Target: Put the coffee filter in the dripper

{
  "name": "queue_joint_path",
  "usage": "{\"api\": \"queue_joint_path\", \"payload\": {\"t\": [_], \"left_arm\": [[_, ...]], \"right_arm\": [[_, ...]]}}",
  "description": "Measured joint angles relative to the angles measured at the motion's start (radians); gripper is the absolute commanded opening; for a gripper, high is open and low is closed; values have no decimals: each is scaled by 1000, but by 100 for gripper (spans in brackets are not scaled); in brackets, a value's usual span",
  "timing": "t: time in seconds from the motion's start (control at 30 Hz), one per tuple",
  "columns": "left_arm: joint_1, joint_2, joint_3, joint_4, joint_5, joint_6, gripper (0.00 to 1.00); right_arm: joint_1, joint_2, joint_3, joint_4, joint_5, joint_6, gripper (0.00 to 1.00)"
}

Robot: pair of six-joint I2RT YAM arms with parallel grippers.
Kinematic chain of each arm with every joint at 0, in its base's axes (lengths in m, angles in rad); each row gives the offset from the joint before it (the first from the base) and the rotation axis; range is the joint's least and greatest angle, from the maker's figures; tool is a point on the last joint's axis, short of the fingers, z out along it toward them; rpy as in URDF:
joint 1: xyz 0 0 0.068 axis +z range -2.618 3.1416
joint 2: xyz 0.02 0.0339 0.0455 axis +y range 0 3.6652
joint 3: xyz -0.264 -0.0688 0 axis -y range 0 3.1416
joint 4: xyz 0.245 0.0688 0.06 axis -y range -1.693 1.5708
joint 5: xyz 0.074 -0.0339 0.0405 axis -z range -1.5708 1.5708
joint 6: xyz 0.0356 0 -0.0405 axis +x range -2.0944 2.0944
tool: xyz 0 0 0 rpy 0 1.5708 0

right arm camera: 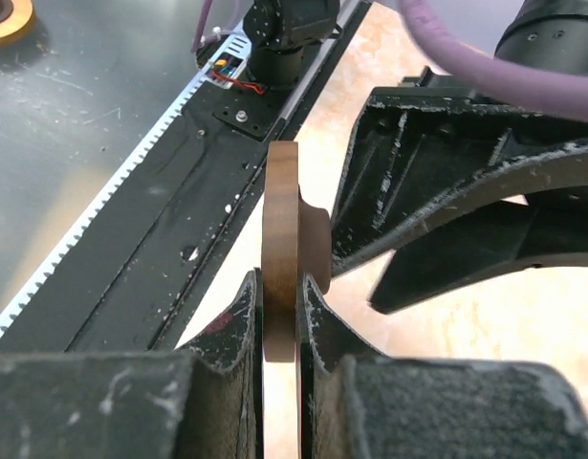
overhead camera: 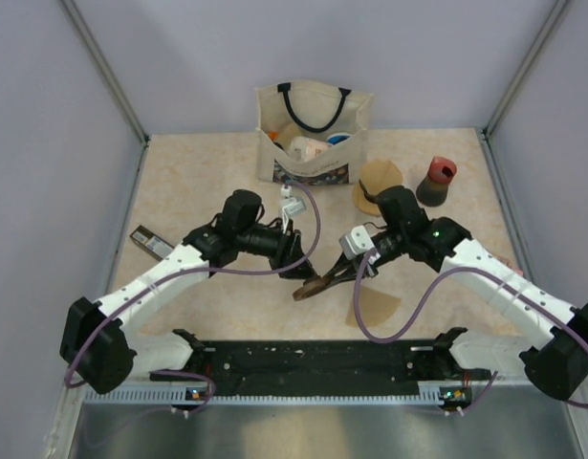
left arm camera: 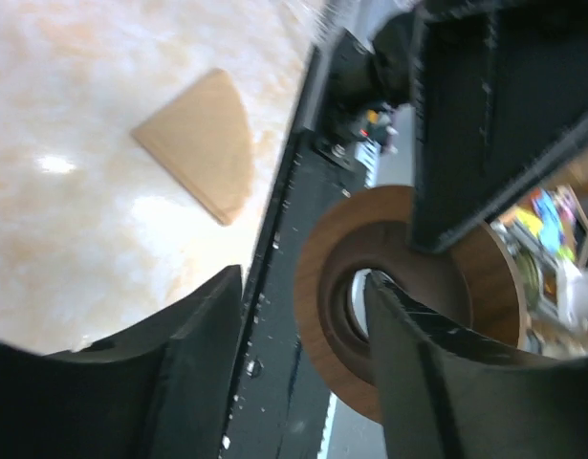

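The coffee filter (overhead camera: 375, 306), a flat light-brown paper wedge, lies on the table under the right arm; the left wrist view also shows the filter (left arm camera: 203, 143), with nothing touching it. Above the table's middle both arms meet at a brown ring (overhead camera: 313, 285) with a dark centre. My right gripper (right arm camera: 282, 282) is shut on the ring's edge (right arm camera: 280, 210). My left gripper (left arm camera: 303, 277) stands open, one finger across the ring's (left arm camera: 322, 287) hole, not pinching it. The ring is the dripper.
A cream tote bag (overhead camera: 313, 134) full of items stands at the back. A tan fan-shaped stack (overhead camera: 375, 180) and a dark grinder with a red top (overhead camera: 437, 180) sit back right. A small dark flat item (overhead camera: 152, 241) lies left. A black rail (overhead camera: 313, 359) runs along the near edge.
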Motion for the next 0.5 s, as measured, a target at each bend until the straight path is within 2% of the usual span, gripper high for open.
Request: {"api": "queue_joint_path", "payload": {"t": [0.07,0.2,0.3,0.4,0.5], "left_arm": [[2,-3,25,-43,-88,-5,99],[3,-43,63,-82,-317,-26,99],[14,-105,93,-119,-578,-75,99],[47,-169,118,-153,-840,-134,99],[72,-241,119,-197,-1097,-204,99]], "right_arm": [[0,-8,0,-10,21,10,0],[1,-27,0,-26,60,36,0],[0,-60,-2,5,123,124,0],[-21,-107,-13,124,212,269,0],[-109,-158,-47,303,292,471,0]]}}
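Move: The right hand already pinches the brown ring by its edge, the ring's middle some 4 cm to its left and 2 cm back. The dripper with the filter, standing on the glass, is about 21 cm ahead of this hand, 8 cm right and 9 cm lower; the red-topped jar lies roughly 14 cm right of the dripper and 6 cm farther out. The spare filter lies level with the hand, 8 cm right and 22 cm below. From the left hand the ring is about 3 cm back, 2 cm right. Forward and leftwards, slightly up, the left hand sweeps clear of the brown ring for almost 20 cm, its half-open fingers spreading wide while it swings some 65 degrees counter-clockwise. The right hand keeps its pinch on the ring, holds nearly still at first, then carries it forward and up about 8 cm towards the dripper, turning clockwise. ##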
